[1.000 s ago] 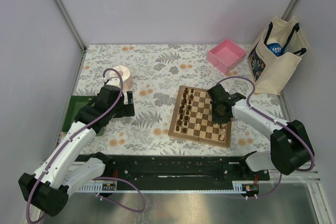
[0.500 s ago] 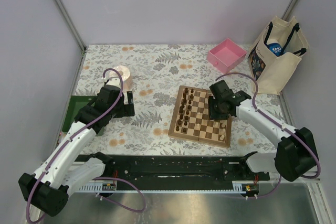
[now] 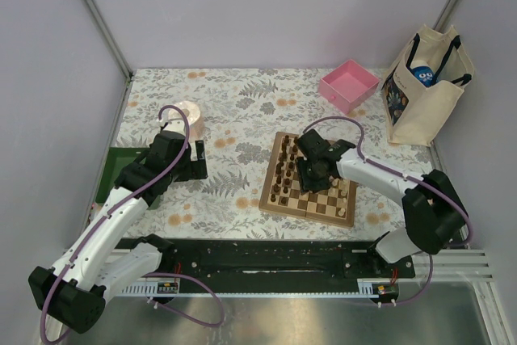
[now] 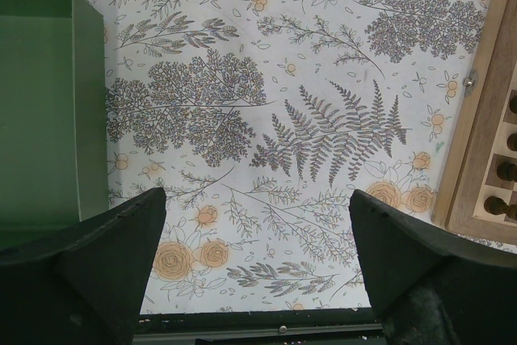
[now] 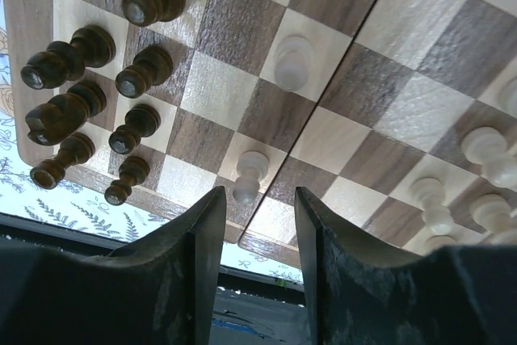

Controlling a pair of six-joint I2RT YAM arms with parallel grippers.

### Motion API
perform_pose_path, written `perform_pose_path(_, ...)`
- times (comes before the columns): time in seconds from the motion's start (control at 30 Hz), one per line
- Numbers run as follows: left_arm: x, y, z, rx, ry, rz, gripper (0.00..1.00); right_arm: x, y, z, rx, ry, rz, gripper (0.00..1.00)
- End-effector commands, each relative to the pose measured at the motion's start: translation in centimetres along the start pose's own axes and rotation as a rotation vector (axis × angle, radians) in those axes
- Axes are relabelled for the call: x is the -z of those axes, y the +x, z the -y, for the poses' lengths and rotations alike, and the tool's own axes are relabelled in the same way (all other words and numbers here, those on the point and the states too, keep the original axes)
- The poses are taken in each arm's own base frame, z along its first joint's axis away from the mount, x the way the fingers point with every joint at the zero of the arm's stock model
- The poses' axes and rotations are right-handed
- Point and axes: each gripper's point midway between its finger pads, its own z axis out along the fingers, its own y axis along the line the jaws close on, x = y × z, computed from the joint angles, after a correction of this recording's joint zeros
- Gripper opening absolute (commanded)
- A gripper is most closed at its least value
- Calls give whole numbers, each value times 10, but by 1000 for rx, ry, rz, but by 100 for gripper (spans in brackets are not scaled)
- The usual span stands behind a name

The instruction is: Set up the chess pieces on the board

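The board lies right of centre on the flowered cloth. Dark chess pieces stand in two files along its left side, and pale ones along its right side. My right gripper hovers over the board's middle. In the right wrist view it is open with nothing between its fingers. A pale pawn stands just beyond the tips and another two squares on. Dark pieces stand at the left. My left gripper is open over bare cloth, left of the board's edge.
A pink tray sits at the back, with a cloth tote bag to its right. A pinkish roll stands behind the left arm. A green tray lies at the left edge. A black rail runs along the front.
My right gripper has moved left across the board, from near its right side to its middle. The left arm has not moved.
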Motion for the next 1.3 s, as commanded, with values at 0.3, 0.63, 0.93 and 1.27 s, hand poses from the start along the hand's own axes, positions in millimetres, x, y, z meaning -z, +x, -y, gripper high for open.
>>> perform_pose_path(0.3, 2, -9, 3, 7, 20, 37, 99, -9, -17, -17, 13, -8, 31, 42)
perform_pose_path(0.63, 1, -9, 4, 3, 21, 32, 99, 9, -18, 0, 19, 65, 71, 16)
perform_pose_path(0.93, 2, -10, 4, 6, 23, 38, 99, 27, 14, 36, -45, 130, 87, 16)
perform_pose_path(1.27, 1, -9, 5, 5, 26, 34, 99, 17, 25, 66, -109, 170, 59, 16)
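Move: The white pawn to grip is almost in the right fingers: about 1 cm left, level fore and aft, roughly 2 cm below. Another loose white pawn stands 6 cm ahead of the hand, a black pawn 7 cm left and 1 cm ahead, and the nearest placed white pawn 8 cm right and 2 cm ahead. From the left hand the gripped-for pawn lies some 29 cm right, 4 cm back and 12 cm below. Ease the open right gripper about 1 cm down and left around the white pawn by the fold and close the fingers on it. Lift it about 3 cm, then swing it some 7 cm right and a little back across the fold towards the white side, sinking again by 2 cm on the way, keeping the pinch. ##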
